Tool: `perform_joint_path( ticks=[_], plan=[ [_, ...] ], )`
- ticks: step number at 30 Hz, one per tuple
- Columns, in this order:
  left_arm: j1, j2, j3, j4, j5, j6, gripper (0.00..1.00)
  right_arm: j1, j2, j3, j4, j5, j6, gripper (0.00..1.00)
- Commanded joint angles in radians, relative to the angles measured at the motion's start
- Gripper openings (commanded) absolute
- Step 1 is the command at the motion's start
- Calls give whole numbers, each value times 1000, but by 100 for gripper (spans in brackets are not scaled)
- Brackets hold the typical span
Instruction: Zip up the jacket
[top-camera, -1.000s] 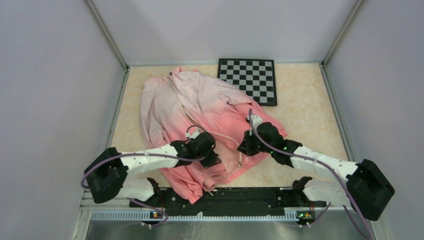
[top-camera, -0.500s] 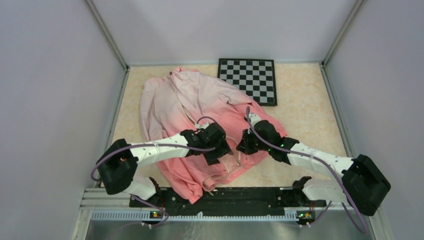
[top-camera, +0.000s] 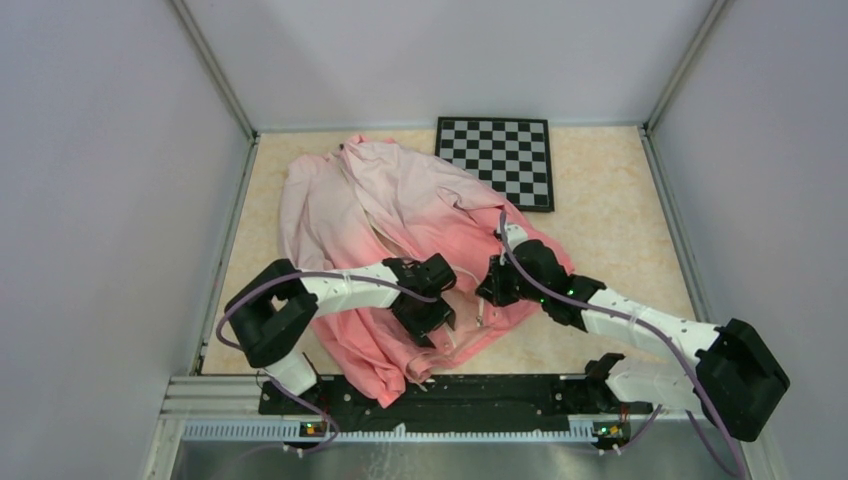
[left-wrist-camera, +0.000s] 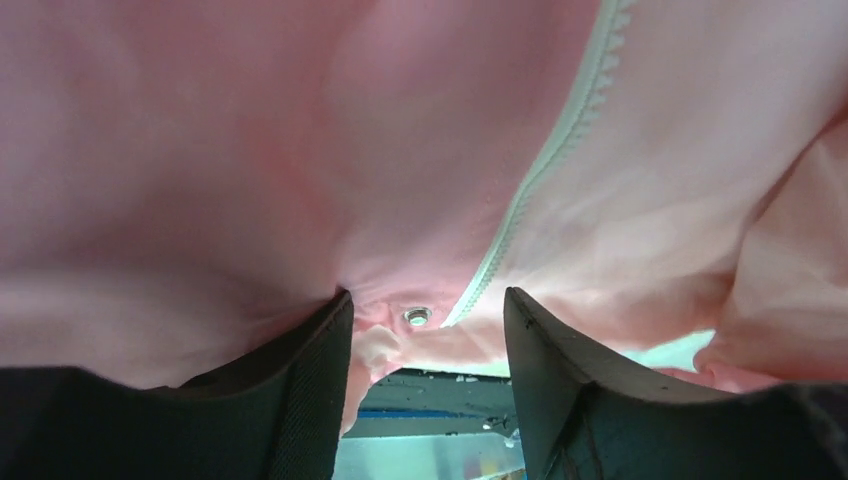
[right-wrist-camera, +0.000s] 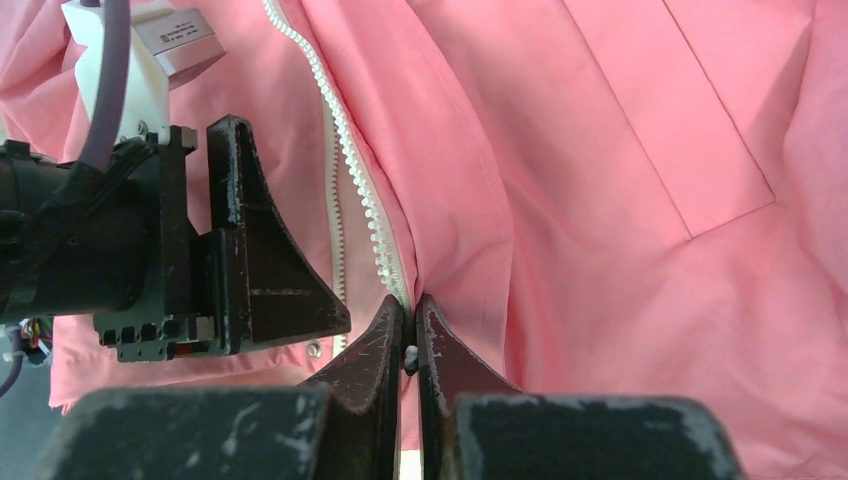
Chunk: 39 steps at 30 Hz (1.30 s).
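Note:
The jacket (top-camera: 400, 205) lies crumpled on the table, pale pink at the far collar and coral at the near hem. Its white zipper (left-wrist-camera: 545, 165) runs up from the hem, next to a metal snap (left-wrist-camera: 417, 317). My left gripper (top-camera: 432, 322) is open at the hem, its jaws either side of the snap and the zipper's lower end (left-wrist-camera: 425, 330). My right gripper (top-camera: 487, 295) is shut on the jacket's zipper edge (right-wrist-camera: 410, 312), with a small grey bit pinched between the fingers. The zipper (right-wrist-camera: 345, 170) runs between both grippers, and the left gripper (right-wrist-camera: 250, 250) sits just to its left.
A black and white chessboard (top-camera: 497, 160) lies at the back right, touching the jacket's far edge. A black rail (top-camera: 480, 392) runs along the near table edge, with the hem hanging over it. Grey walls close in the left, right and back.
My left arm has swung right and then nearer, bringing its open gripper down over the hem at the zipper's lower end. The right gripper has stayed almost still, shut on the zipper edge.

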Motion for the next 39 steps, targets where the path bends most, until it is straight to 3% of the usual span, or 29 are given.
perform_joint_path(
  ticks=[1, 3, 6, 11, 22, 25, 32, 39],
  plan=[
    [3, 70, 78, -182, -24, -57, 58, -12, -32, 15, 10, 15, -6, 0],
    [2, 103, 126, -234, -49, -44, 56, -12, -33, 13, 19, 12, -6, 0],
    [2, 102, 125, -220, -72, -41, 41, -12, -33, 13, 22, 11, -6, 0],
    [1, 77, 109, -187, -86, -21, 29, -12, -29, 13, 21, 12, -13, 0],
    [1, -90, 26, -66, -129, 74, 17, -3, 48, 41, 38, -37, -20, 0],
    [1, -153, -10, -31, -139, 100, 12, 30, 59, 57, 40, 4, -11, 0],
    [1, -218, -42, 20, -182, 168, 0, 164, 116, 125, 4, 262, 72, 0],
    [-17, -260, -50, 19, -266, 205, 0, 200, 181, 180, -71, 406, 201, 0]
  ],
)
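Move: The lower end of the jacket's left zip edge lies between the left hand's open fingers, about 1 cm below, 1 cm back and 1 cm to the right. The drawcord at the hem is some 8 cm back, 4 cm left and 2 cm below. From the right hand, which holds the other zip edge up, that left zip end is roughly 8 cm back, 6 cm left and 8 cm down; its own metal zip end hangs about 4 cm back, 1 cm left and 3 cm below. The left fingers shut on the cloth beside the lower end of the left zip edge, pinching it while the hand settles slightly, then raise it about 4 cm, drifting some 2 cm forward and 2 cm left, with the fingertips tilting forward. The right hand keeps its grip on the other zip edge, waits, then dips slightly and carries it about 3 cm left towards the left hand. ##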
